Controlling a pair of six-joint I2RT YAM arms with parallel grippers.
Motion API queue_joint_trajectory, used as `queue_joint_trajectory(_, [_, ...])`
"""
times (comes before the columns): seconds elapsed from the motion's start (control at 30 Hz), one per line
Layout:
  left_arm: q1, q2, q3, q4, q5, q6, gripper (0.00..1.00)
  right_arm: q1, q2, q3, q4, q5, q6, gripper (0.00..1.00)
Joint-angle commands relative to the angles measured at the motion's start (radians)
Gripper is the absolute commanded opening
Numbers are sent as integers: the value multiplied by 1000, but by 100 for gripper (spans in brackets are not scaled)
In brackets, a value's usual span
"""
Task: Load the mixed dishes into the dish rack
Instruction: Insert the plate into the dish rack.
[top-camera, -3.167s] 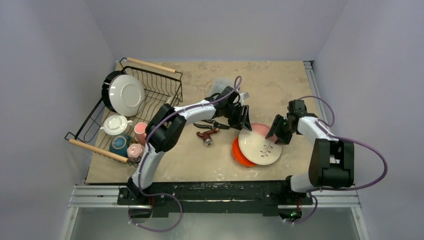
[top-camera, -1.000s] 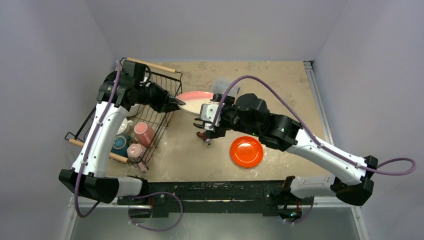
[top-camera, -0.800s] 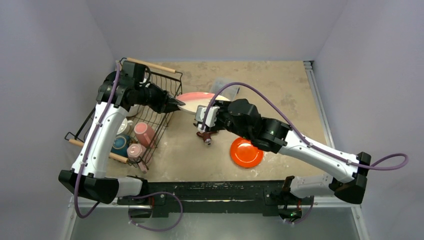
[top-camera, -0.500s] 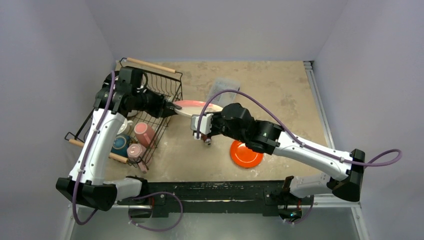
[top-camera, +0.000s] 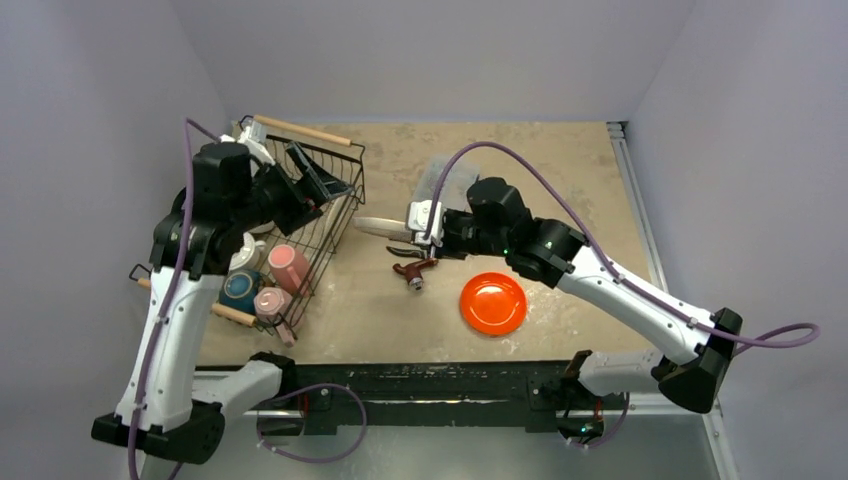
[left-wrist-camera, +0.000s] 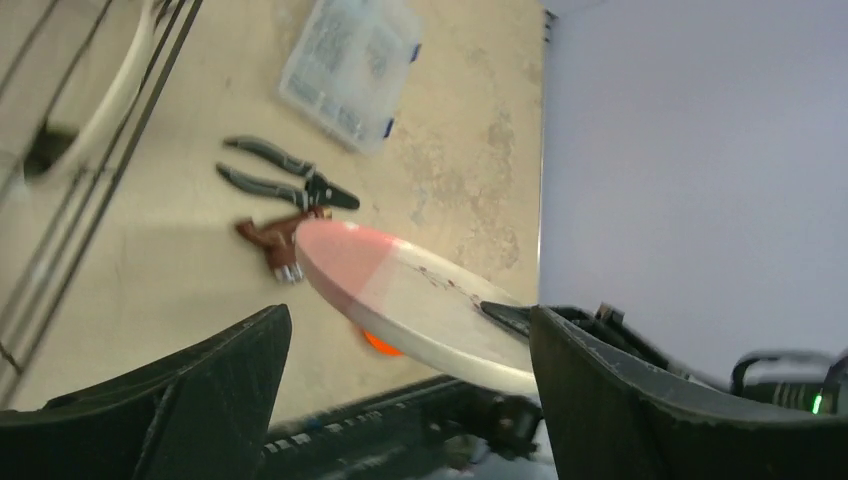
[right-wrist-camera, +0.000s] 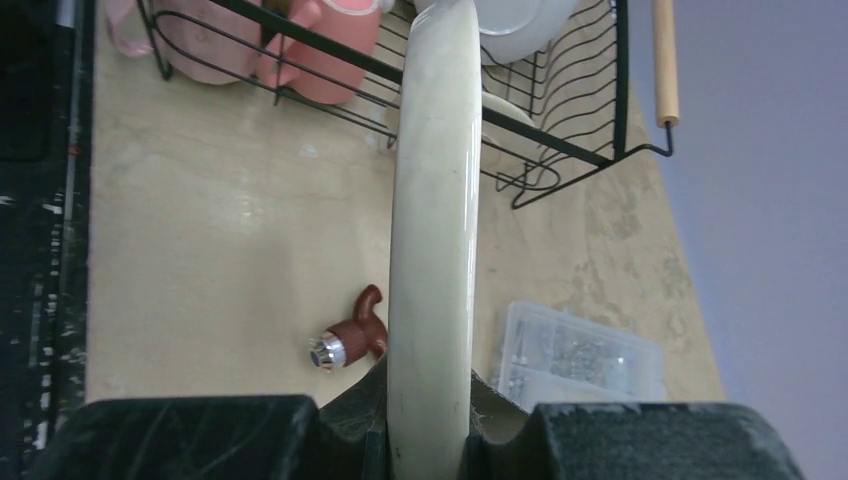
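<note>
A cream plate with a pink half (left-wrist-camera: 400, 295) hangs above the table, right of the dish rack (top-camera: 300, 130). My right gripper (right-wrist-camera: 430, 432) is shut on its rim, and the plate (right-wrist-camera: 432, 230) runs edge-on away from the jaws toward the rack (right-wrist-camera: 560, 115). From above, the plate (top-camera: 385, 228) sticks out left of the right gripper (top-camera: 425, 222). My left gripper (top-camera: 318, 175) is open above the rack's right side, clear of the plate. An orange plate (top-camera: 492, 303) lies flat on the table. Pink mugs (top-camera: 288, 265), a teal cup (top-camera: 240, 290) and a white cup (top-camera: 245, 250) sit in the rack.
A brown-handled tool (top-camera: 415, 270) and black pliers (left-wrist-camera: 285, 175) lie on the table under the held plate. A clear compartment box (top-camera: 447, 172) sits behind them. The left arm stands tall over the rack.
My left gripper let go of the plate and pulled back up over the rack. My right gripper closed on the plate's rim and now holds it alone.
</note>
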Motion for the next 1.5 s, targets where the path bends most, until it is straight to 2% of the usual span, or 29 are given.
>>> queue_joint_trajectory(0.0, [-1, -173, -182, 446, 82, 513, 86, -83, -86, 83, 63, -278, 114, 0])
queue_joint_trajectory(0.03, [-5, -207, -265, 610, 235, 608, 86, -120, -88, 82, 56, -337, 133, 0])
queue_joint_trajectory(0.07, [-13, -234, -305, 684, 399, 722, 85, -147, -90, 81, 52, -398, 149, 0])
queue_joint_trajectory(0.1, [-35, -253, -312, 672, 508, 853, 84, -171, -89, 80, 46, -459, 162, 0])
queue_joint_trajectory(0.17, [-120, -258, -271, 547, 490, 1083, 86, -194, -82, 84, 26, -544, 167, 0])
queue_joint_trajectory(0.23, [-160, -216, -212, 430, 508, 1219, 87, -200, -80, 81, 14, -573, 160, 0])
queue_joint_trajectory(0.37, [-210, -86, -87, 248, 515, 1353, 87, -203, -77, 71, 13, -615, 149, 0])
queue_joint_trajectory(0.57, [-228, -18, -82, 264, 529, 1410, 87, -205, -75, 77, 14, -643, 123, 0])
queue_joint_trajectory(0.7, [-265, 31, -70, 210, 574, 1426, 82, -211, -51, 114, -19, -658, 97, 0])
queue_joint_trajectory(0.9, [-315, 47, -76, 153, 511, 1423, 62, -212, -38, 126, 2, -680, 106, 0])
queue_joint_trajectory(0.93, [-318, 42, -78, 156, 498, 1420, 55, -212, -36, 130, 2, -682, 106, 0])
queue_joint_trajectory(1.0, [-319, 30, -80, 163, 462, 1415, 35, -213, -26, 136, -1, -686, 107, 0])
queue_joint_trajectory(1.07, [-319, 22, -71, 161, 425, 1414, 5, -213, -18, 144, -3, -686, 106, 0])
queue_joint_trajectory(1.1, [-319, 19, -63, 153, 420, 1415, 0, -213, -15, 146, -4, -683, 104, 0])
queue_joint_trajectory(1.17, [-319, 21, -29, 129, 402, 1418, 0, -212, -10, 150, -2, -668, 108, 0])
queue_joint_trajectory(1.2, [-318, 20, -19, 125, 388, 1414, 0, -212, -7, 152, 2, -653, 117, 3])
queue_joint_trajectory(1.27, [-318, 15, 3, 122, 332, 1399, 0, -212, -7, 150, 14, -602, 154, 34])
queue_joint_trajectory(1.33, [-312, 17, 34, 97, 260, 1399, 0, -212, -18, 136, 58, -492, 213, 58])
queue_joint_trajectory(1.4, [-299, 23, 75, 67, 173, 1402, 0, -212, -43, 114, 102, -342, 273, 96])
queue_joint_trajectory(1.47, [-269, 31, 120, 40, 74, 1404, 0, -212, -79, 85, 146, -159, 323, 99])
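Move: The pinkish-white plate is held in the right fingers, its middle roughly 8 cm left, 3 cm ahead and 4 cm below them. From the empty, wide-open left hand, that middle lies some 14 cm right, level in reach and about 9 cm lower. The dish rack's middle is roughly 12 cm left, 8 cm ahead and 28 cm below the left hand; the brown nozzle lies about 16 cm right of that hand, level with it, on the table. The left fingers close on the plate's rim and take it over as the right fingers open wide and let go. To get there, the left hand draws back about 7 cm, swings right some 10 cm and turns strongly clockwise to point right, rising then sinking; gripping, it eases left and forward. The right hand holds the plate while drawing back and rising slightly, then pulls off forward and up. ##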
